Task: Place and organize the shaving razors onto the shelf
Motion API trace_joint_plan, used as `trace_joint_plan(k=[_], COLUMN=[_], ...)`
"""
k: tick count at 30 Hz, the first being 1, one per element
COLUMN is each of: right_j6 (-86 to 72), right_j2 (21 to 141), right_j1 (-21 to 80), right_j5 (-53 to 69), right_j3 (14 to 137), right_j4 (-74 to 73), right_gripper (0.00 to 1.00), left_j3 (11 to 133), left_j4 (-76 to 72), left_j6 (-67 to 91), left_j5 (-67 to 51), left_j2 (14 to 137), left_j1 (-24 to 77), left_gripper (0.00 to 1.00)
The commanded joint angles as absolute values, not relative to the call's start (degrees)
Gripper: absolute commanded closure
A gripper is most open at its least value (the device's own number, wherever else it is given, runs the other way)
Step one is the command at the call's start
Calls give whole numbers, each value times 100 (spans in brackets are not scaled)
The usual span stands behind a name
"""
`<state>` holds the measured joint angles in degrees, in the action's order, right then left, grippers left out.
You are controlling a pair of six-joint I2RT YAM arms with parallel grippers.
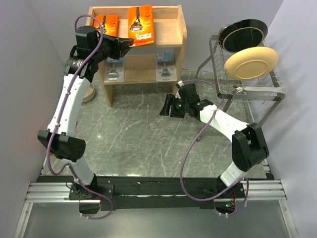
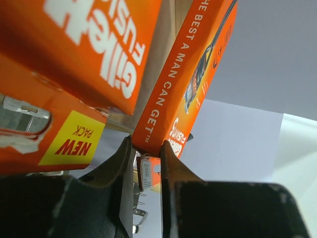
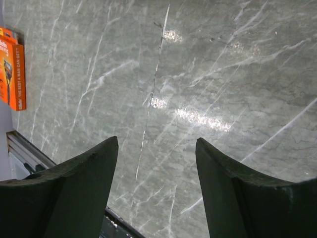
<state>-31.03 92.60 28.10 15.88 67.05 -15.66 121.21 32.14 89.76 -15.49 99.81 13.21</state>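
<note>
The light wooden shelf (image 1: 171, 29) stands at the back of the table. One orange razor pack (image 1: 107, 24) rests on its top tray. My left gripper (image 1: 130, 42) is shut on the lower edge of a second orange pack (image 1: 141, 22) and holds it tilted over the tray. In the left wrist view the fingers (image 2: 171, 163) pinch this pack (image 2: 185, 89), with the other orange pack (image 2: 74, 59) close on the left. Two clear blister packs (image 1: 115, 69) (image 1: 166, 64) lie on the lower board. My right gripper (image 1: 167, 106) (image 3: 156, 148) hangs open over bare marble. A third orange pack (image 3: 12, 74) lies on the table at the left.
A wire dish rack (image 1: 247, 91) with a black plate and a cream plate (image 1: 250, 62) stands at the back right. A pale bowl (image 1: 89, 92) sits on the table left of the shelf. Grey walls close in both sides, and a metal rail (image 1: 158, 191) runs along the near edge.
</note>
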Motion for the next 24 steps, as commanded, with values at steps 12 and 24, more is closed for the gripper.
trace_joint_plan(k=[12, 24], right_j6=[-3208, -3261], right_j2=[9053, 8947], right_j1=[2725, 2698], right_j5=[1582, 1556], right_j3=[6671, 6548], right_j4=[-1257, -1169], right_gripper=[29, 28], left_j3=[12190, 11743], left_j4=[2918, 2601], left_j6=[8877, 7973], left_j5=[-896, -1764], left_j2=[9457, 8843], left_j1=[1529, 1573], left_gripper=[38, 0])
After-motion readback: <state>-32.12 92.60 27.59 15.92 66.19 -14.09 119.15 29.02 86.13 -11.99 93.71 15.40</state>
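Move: At the front edge of the top shelf, the left hand still pinches the second orange razor box by its near left corner, far end tipped up. Its place lies about 8 cm ahead, 4 cm right and 2 cm below. The first orange box lies some 12 cm left and 8 cm ahead; the right blister pack, on the lower shelf, about 16 cm right, 7 cm ahead and 20 cm down. From the right hand, the box's place is roughly 20 cm ahead, 15 cm left, 32 cm up. Sinking barely 1 cm to set the held box on the top shelf beside the first one, the left hand then spreads its fingers fully and lets go of the corner. It lifts about 5 cm and draws back some 3 cm from the shelf front, tips tilting up about 10 degrees. ##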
